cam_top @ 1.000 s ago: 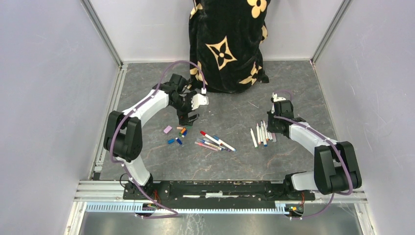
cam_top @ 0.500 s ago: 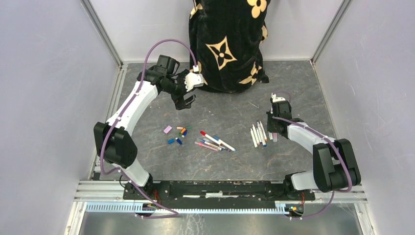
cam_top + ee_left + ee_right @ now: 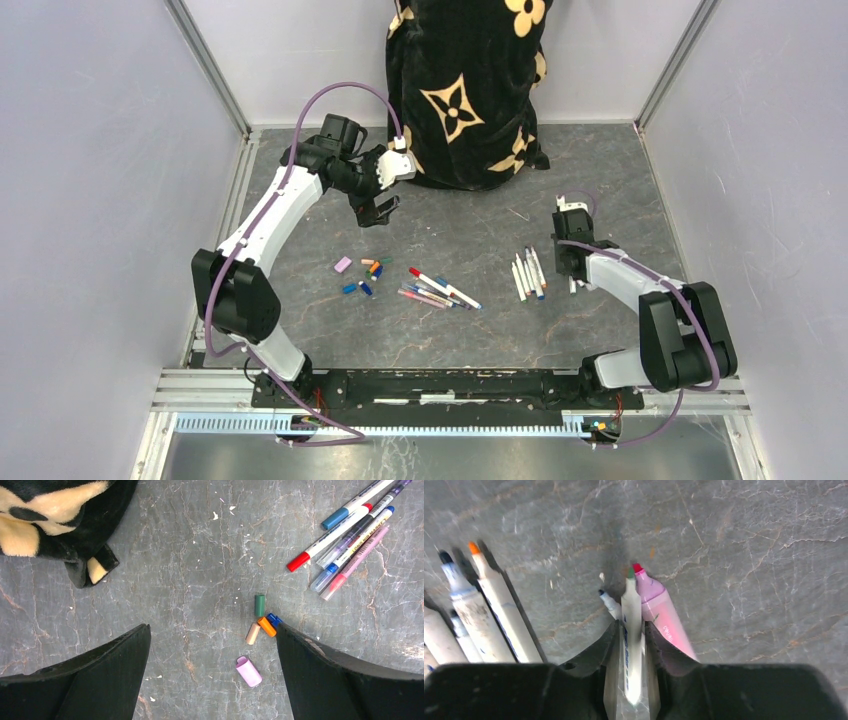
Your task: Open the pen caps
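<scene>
Several loose pen caps point(image 3: 362, 275) lie left of centre; the left wrist view shows a pink cap point(image 3: 248, 671), an orange point(image 3: 267, 626), a green point(image 3: 259, 605) and a blue one point(image 3: 273, 618). Capped pens point(image 3: 438, 290) lie in a bundle at centre, also in the left wrist view point(image 3: 345, 535). My left gripper point(image 3: 378, 210) hangs open and empty, high above the caps point(image 3: 212, 680). My right gripper point(image 3: 572, 268) is opening around a white pen with a bare green tip point(image 3: 631, 615), low over the table. A pink pen point(image 3: 661, 612) lies beside it. Uncapped white pens point(image 3: 530, 272) lie to its left.
A black cloth with gold flowers point(image 3: 465, 90) stands at the back centre, its corner in the left wrist view point(image 3: 50, 525). Grey walls and metal rails close the table on three sides.
My left arm has lifted and swung back from the caps toward the cloth, jaws open. My right gripper has shifted a little to the right with the white pen.
</scene>
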Robot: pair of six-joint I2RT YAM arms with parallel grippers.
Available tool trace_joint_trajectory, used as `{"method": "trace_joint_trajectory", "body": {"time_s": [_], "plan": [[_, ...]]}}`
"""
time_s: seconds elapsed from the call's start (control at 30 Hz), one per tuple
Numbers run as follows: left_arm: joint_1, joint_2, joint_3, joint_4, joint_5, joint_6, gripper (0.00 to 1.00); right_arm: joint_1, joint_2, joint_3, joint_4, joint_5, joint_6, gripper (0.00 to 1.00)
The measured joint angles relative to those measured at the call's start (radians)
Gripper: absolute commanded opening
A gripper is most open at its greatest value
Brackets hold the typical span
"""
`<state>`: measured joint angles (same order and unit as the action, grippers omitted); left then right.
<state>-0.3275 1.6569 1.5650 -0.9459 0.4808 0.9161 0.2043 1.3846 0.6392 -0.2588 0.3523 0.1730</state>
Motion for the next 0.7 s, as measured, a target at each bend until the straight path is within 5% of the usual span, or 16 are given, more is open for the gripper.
{"method": "trace_joint_trajectory", "body": {"time_s": [0.27,0.7], "plan": [[0.002,-0.004,0.000,-0.003,0.000,0.000,1.00,0.109,-0.001,0.043,-0.099,0.028,-0.003,0.44],[0.035,-0.186,-0.067,0.132,-0.143,-0.111,1.00,0.286,-0.064,0.087,-0.100,-0.158,0.040,0.41]]}}
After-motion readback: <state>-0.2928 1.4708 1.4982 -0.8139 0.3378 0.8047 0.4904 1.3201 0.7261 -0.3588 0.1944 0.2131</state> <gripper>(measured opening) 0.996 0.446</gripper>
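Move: The row of uncapped white pens lies about 10 cm to the right hand's left, straight ahead-level with it and roughly 1 cm lower. A green-tipped pen is between its fingers, with the pink marker some 3 cm to the right; the blue-capped pen is about 27 cm left and 4 cm back. From the left hand, the row is some 38 cm right, 6 cm back and 20 cm below. Opening wider, the right hand leaves the green-tipped pen, swinging about 11 cm left over the row; left rises. ##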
